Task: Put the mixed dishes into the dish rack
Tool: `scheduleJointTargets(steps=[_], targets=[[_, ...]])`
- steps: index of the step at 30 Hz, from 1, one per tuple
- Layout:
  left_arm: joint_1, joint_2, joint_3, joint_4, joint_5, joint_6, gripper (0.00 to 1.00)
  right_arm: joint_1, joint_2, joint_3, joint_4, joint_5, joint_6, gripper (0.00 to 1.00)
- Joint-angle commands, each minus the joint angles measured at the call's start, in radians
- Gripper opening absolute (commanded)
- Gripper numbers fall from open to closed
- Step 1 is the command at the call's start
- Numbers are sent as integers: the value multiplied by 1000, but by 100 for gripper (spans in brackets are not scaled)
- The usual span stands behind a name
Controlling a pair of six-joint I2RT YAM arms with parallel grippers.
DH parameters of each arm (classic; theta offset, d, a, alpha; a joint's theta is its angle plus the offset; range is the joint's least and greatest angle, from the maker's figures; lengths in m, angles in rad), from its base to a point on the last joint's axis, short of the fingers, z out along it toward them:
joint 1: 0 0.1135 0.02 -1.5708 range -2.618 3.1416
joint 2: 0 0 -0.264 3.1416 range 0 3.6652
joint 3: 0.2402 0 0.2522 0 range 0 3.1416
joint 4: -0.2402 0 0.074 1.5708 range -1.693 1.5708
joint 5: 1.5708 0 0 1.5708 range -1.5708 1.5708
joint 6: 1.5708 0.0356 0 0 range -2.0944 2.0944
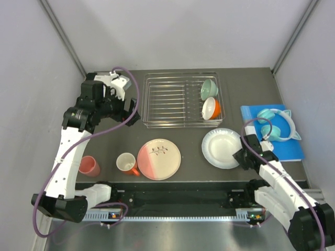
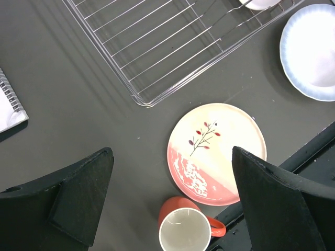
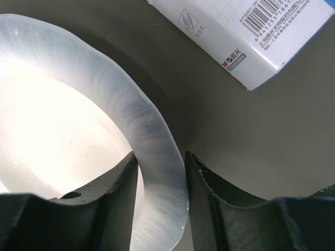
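Observation:
The wire dish rack point(image 1: 180, 124) stands at the back with a mint green bowl point(image 1: 209, 89) and an orange, white-lined dish point(image 1: 211, 108) at its right end. A white plate point(image 1: 220, 148) lies in front of it. My right gripper point(image 1: 242, 156) is closing its fingers on either side of that plate's rim point(image 3: 157, 157), at the plate's right edge. My left gripper point(image 1: 129, 112) hangs open, high over the table left of the rack, holding nothing. Below it lie the pink-and-cream plate point(image 2: 217, 151) and an orange mug point(image 2: 183, 232). A salmon cup point(image 1: 89, 166) lies at front left.
Teal headphones point(image 1: 277, 125) rest on a blue book point(image 1: 282, 149) at the right, just beyond my right gripper. A white and blue box point(image 3: 235, 31) shows close to the white plate. A spiral notebook corner point(image 2: 8, 104) lies left of the rack.

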Motion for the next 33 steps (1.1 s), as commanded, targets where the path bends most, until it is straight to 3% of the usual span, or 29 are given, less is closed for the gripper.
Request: scheduleJointTargets(steps=[1,3,11,17,26,33], targets=[[3,-31,7,16,-9,12,99,-9,-39,-2,14,10,21,7],[3,-34,7,16,-11,12,99,-7,-67,10,-13,4,-3,0],[3,-38,21,16,-3,7,99,-7,-309,57,-200,-62,-86,0],[3,-34,44,21,-3,-8,99,-5,-380,123,-282,-90,-163,0],[3,-35,71,2,-13,-10,99,-7,-326,134,-213,-95,-192,0],[3,-31,54,27,-23,-45,99,14,-274,300,-145,-114,-440,0]])
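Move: The white plate's middle lies about 7 cm left and 4 cm ahead of the right hand point, nearly level with it, its near-right rim already between the half-open fingers. The orange bowl in the dish rack is about 21 cm ahead and 12 cm left of that hand. The blue box under the headphones sits some 10 cm ahead and 14 cm right. From the left hand, the plate is some 34 cm right, 7 cm back and 28 cm below. The white plate's near-right rim is pinched between the right fingers, which go from partly open to shut on it as the hand rises. The lift is mostly straight up, slow at first and then quick, about 9 cm in all, with a slight shift left. The wrist swings the fingertips forward by some 15 degrees and turns about as much counter-clockwise. ##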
